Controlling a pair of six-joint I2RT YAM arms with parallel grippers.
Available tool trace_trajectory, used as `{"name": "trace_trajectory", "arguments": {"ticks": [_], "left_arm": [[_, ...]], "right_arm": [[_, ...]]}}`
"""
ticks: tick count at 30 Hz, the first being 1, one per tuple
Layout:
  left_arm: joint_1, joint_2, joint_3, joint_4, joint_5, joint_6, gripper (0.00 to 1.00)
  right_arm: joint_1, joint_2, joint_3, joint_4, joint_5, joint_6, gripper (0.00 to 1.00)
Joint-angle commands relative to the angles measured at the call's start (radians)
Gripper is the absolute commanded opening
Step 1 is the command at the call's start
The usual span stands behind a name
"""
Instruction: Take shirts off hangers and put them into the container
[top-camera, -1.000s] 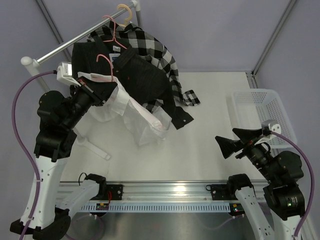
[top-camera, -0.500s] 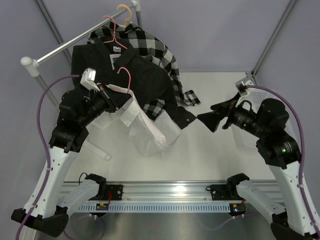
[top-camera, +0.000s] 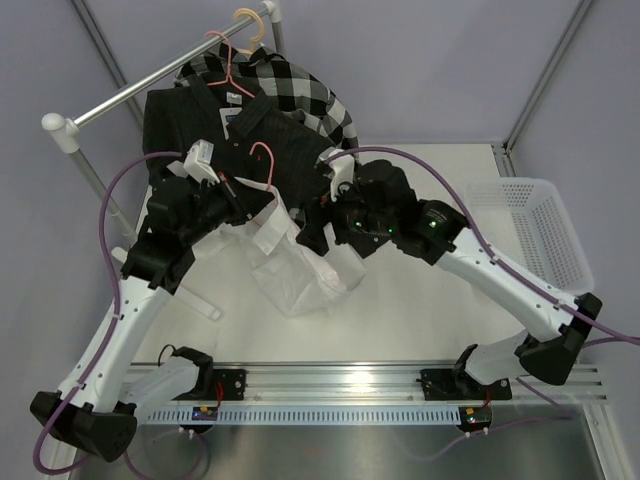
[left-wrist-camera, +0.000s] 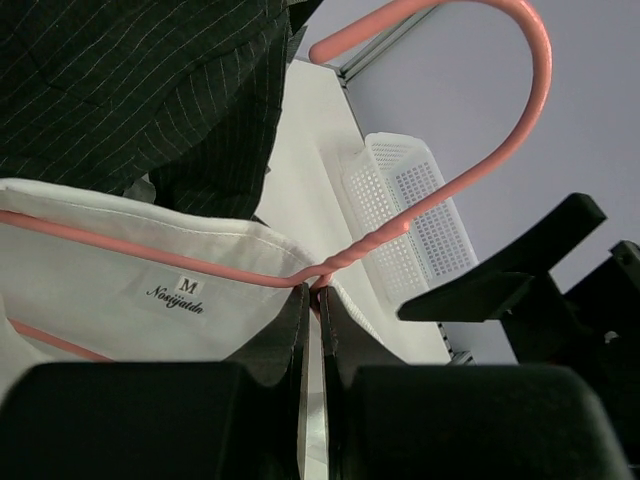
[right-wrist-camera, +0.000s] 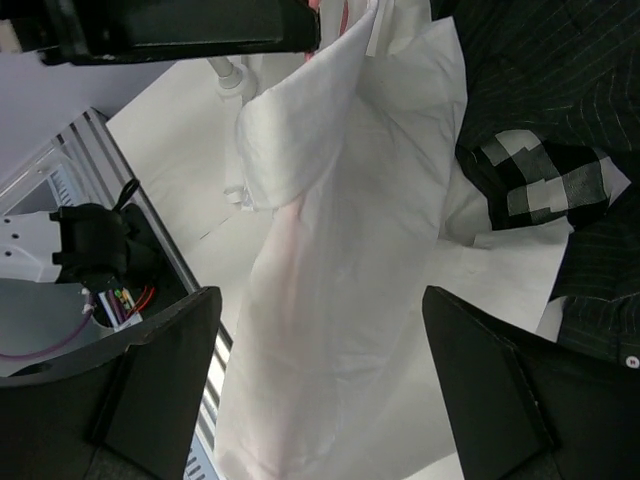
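My left gripper (top-camera: 243, 190) (left-wrist-camera: 315, 295) is shut on the twisted neck of a pink hanger (top-camera: 262, 152) (left-wrist-camera: 385, 238). The hanger carries the white shirt (top-camera: 300, 270) (left-wrist-camera: 120, 270), held off the rail, its body hanging down to the table. My right gripper (top-camera: 322, 236) (right-wrist-camera: 320, 300) stands open, a finger on either side of the hanging white shirt (right-wrist-camera: 340, 200). The dark striped shirt (top-camera: 200, 120) (right-wrist-camera: 540, 80) and the checked shirt (top-camera: 300, 85) hang on the rail behind. The white lattice container (top-camera: 540, 230) (left-wrist-camera: 440, 235) sits at the table's right edge.
The silver rail (top-camera: 130, 95) runs diagonally at the back left, with a pink hanger (top-camera: 225, 55) and a beige hanger (top-camera: 250, 22) hooked on it. Its stand foot (top-camera: 185, 290) lies on the table under my left arm. Dark and checked sleeves trail onto the table (top-camera: 375, 195).
My right arm swung from beside the container across to the white shirt, and its jaws have narrowed slightly. My left gripper carried the hanger and white shirt rightward, away from the rail.
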Motion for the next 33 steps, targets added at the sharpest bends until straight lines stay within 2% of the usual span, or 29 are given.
{"name": "trace_trajectory", "arguments": {"ticks": [1,12,15,16,18,19,21,22,24,25,28,29,32,33], "left_arm": [[-0.007,-0.034,-0.009,0.087,-0.031,0.014,0.0],[-0.005,-0.036,-0.024,0.09,-0.038,0.011,0.0],[-0.005,-0.04,-0.029,0.089,-0.044,0.016,0.0],[-0.005,-0.042,-0.03,0.089,-0.044,0.017,0.0],[-0.005,-0.045,-0.032,0.09,-0.044,0.019,0.0],[-0.005,-0.048,-0.032,0.09,-0.044,0.02,0.0],[-0.005,-0.053,-0.029,0.089,-0.044,0.023,0.0],[-0.005,-0.059,-0.029,0.089,-0.044,0.026,0.0],[-0.005,-0.068,-0.03,0.089,-0.048,0.036,0.02],[-0.005,-0.079,-0.03,0.087,-0.048,0.045,0.22],[-0.005,-0.099,-0.03,0.087,-0.045,0.068,0.6],[-0.005,-0.115,-0.029,0.086,-0.044,0.091,0.77],[-0.005,-0.155,-0.026,0.078,-0.032,0.166,0.95],[-0.005,-0.169,-0.026,0.078,-0.012,0.189,0.98]], "right_arm": [[0.035,0.041,0.085,0.024,0.059,-0.024,0.89],[0.098,0.188,0.129,0.05,0.095,-0.022,0.68],[0.098,0.203,0.132,0.051,0.112,-0.021,0.55],[0.098,0.202,0.131,0.053,0.118,-0.021,0.47],[0.1,0.199,0.125,0.057,0.128,-0.021,0.38],[0.098,0.196,0.123,0.057,0.141,-0.021,0.29],[0.098,0.188,0.115,0.051,0.154,-0.019,0.19],[0.098,0.178,0.115,0.045,0.158,-0.019,0.07],[0.098,0.164,0.115,0.031,0.174,-0.019,0.0],[0.098,0.147,0.115,0.016,0.172,-0.022,0.0],[0.098,0.116,0.132,-0.019,0.214,-0.028,0.0],[0.097,0.108,0.156,-0.056,0.233,-0.036,0.0],[0.098,0.081,0.21,-0.137,0.267,-0.056,0.0],[0.098,0.066,0.229,-0.16,0.292,-0.063,0.0]]}}
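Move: The white shirt's right shoulder, draped over its hanger, hangs about 5 cm to the left of my open right hand, 2 cm ahead and 5 cm below. From that hand, the pink hanger's neck, already gripped by my left fingers, is roughly 6 cm ahead, 9 cm left and 2 cm up. The black shirt on the rack lies some 13 cm ahead and 12 cm left. From my left hand the shoulder sits about 5 cm back, 5 cm right and 7 cm below. While my left hand holds the hanger's neck steady, I bring my right hand left and down, about 5 cm each way, onto the white shirt's right shoulder and shut my fingers to pinch it. With that grip kept, I draw back about 3 cm to the right and slightly up; meanwhile my left fingers open wide, letting go of the neck, and back off up and towards my base. ##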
